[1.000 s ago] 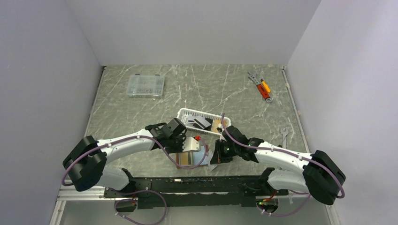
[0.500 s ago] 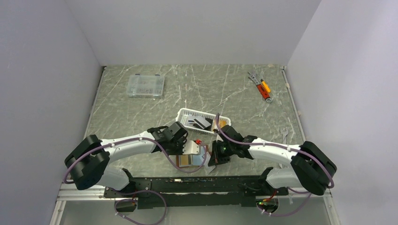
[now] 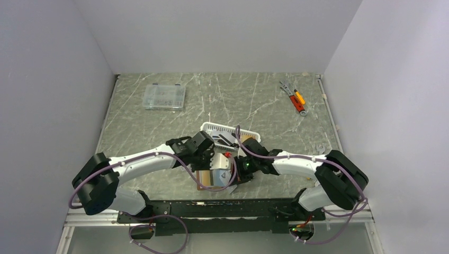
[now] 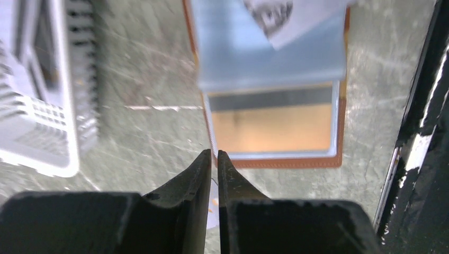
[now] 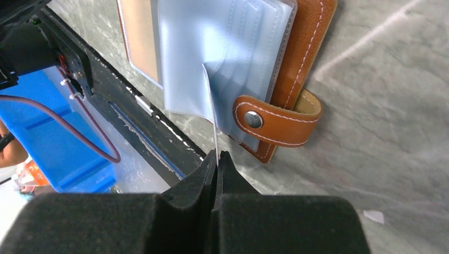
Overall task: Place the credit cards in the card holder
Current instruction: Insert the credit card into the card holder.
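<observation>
The brown leather card holder [image 3: 214, 180] lies open near the table's front edge, pale blue sleeves up. An orange-gold card [image 4: 272, 127] sits in one sleeve. My right gripper [image 5: 217, 153] is shut on a thin grey-white credit card [image 5: 210, 111], seen edge-on, with its far end at the blue sleeves [image 5: 222, 47] beside the snap tab [image 5: 270, 124]. That card also shows in the left wrist view [image 4: 291, 13]. My left gripper [image 4: 217, 153] is shut, its tips at the holder's left edge. More cards [image 3: 226, 138] lie in the white basket [image 3: 212, 126].
A clear compartment box [image 3: 164, 96] stands at the back left. Small tools [image 3: 295, 98] lie at the back right and a wrench [image 3: 319, 151] at the right. The small red piece [image 3: 227, 155] by the basket is part of my left gripper. The black front rail [image 4: 418, 132] runs just beside the holder.
My right gripper has moved a little left with the card, still at the holder's right side. My left gripper has shifted a little and stays at the holder's left side.
</observation>
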Tool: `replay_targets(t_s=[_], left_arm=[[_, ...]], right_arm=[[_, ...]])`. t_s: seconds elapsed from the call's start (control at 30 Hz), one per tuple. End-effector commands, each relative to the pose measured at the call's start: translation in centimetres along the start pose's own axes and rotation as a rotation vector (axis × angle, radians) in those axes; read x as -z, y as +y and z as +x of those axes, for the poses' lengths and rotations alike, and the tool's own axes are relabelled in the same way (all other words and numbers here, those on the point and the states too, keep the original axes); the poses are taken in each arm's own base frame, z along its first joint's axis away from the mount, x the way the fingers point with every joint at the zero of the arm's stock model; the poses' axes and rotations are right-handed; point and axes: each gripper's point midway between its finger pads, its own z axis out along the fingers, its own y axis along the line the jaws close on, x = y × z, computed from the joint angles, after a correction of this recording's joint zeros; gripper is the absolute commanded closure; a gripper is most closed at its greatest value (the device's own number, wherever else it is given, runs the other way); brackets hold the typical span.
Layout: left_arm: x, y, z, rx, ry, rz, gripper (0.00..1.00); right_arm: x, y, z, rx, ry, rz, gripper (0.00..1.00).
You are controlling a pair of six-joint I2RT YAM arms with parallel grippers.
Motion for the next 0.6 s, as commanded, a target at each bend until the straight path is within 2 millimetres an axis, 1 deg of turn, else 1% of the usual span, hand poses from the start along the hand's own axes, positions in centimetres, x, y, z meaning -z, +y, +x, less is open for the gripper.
replay_targets(t_s=[0.0,0.1,0.23,0.27,0.33,0.43,0.57], left_arm=[[1.7,1.4,-4.7,-0.008,-0.141,0.005,0.85],[1.3,1.9,-6.6,0.018,-0.199,0.016,0.84],[-0.2,2.3,-7.5,0.034,-0.226,0.022,0.84],[-0.5,2.1,-7.4,0.033,-0.225,0.034,0.84],[-1.3,1.7,-7.1,0.024,-0.218,0.05,0.84],[-2.5,1.3,-6.4,-0.021,-0.187,0.049,0.85],[-3.6,-0.2,-5.4,-0.092,-0.143,0.059,0.85]], right_arm=[[-0.7,1.5,-1.0,0.044,-0.002,-0.066,1.0],[-0.8,1.6,-1.0,0.042,0.004,-0.082,1.0],[-0.5,1.2,-0.9,0.016,-0.009,-0.102,1.0],[-0.3,1.0,-0.7,0.003,-0.01,-0.104,1.0],[-0.1,1.1,-1.1,0.0,-0.036,-0.136,1.0],[0.0,0.8,-1.0,-0.019,-0.036,-0.159,1.0],[-0.2,0.6,-1.0,-0.029,-0.028,-0.179,1.0]])
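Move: About 8 cm to the right, 4 cm back and 3 cm below the left fingers lie the card holder's blue pocket pages. The credit card in the right hand has its middle 10 cm right and 5 cm back of the left hand. The filled orange card is 2 cm right and 4 cm back, the white basket 12 cm ahead and 13 cm right. From the right hand, the blue pages are 5 cm left, 2 cm ahead and slightly below. Hopping over the holder, the left hand rises about 3.5 cm while swinging some 6 cm right, then sinks back to its starting height beside the held card's corner, fingers still nearly shut; touch can't be seen. The right hand keeps its pinch on the card, nudges it about 1 cm left over the blue pages, eases back as far, and rolls slightly, left side up. ##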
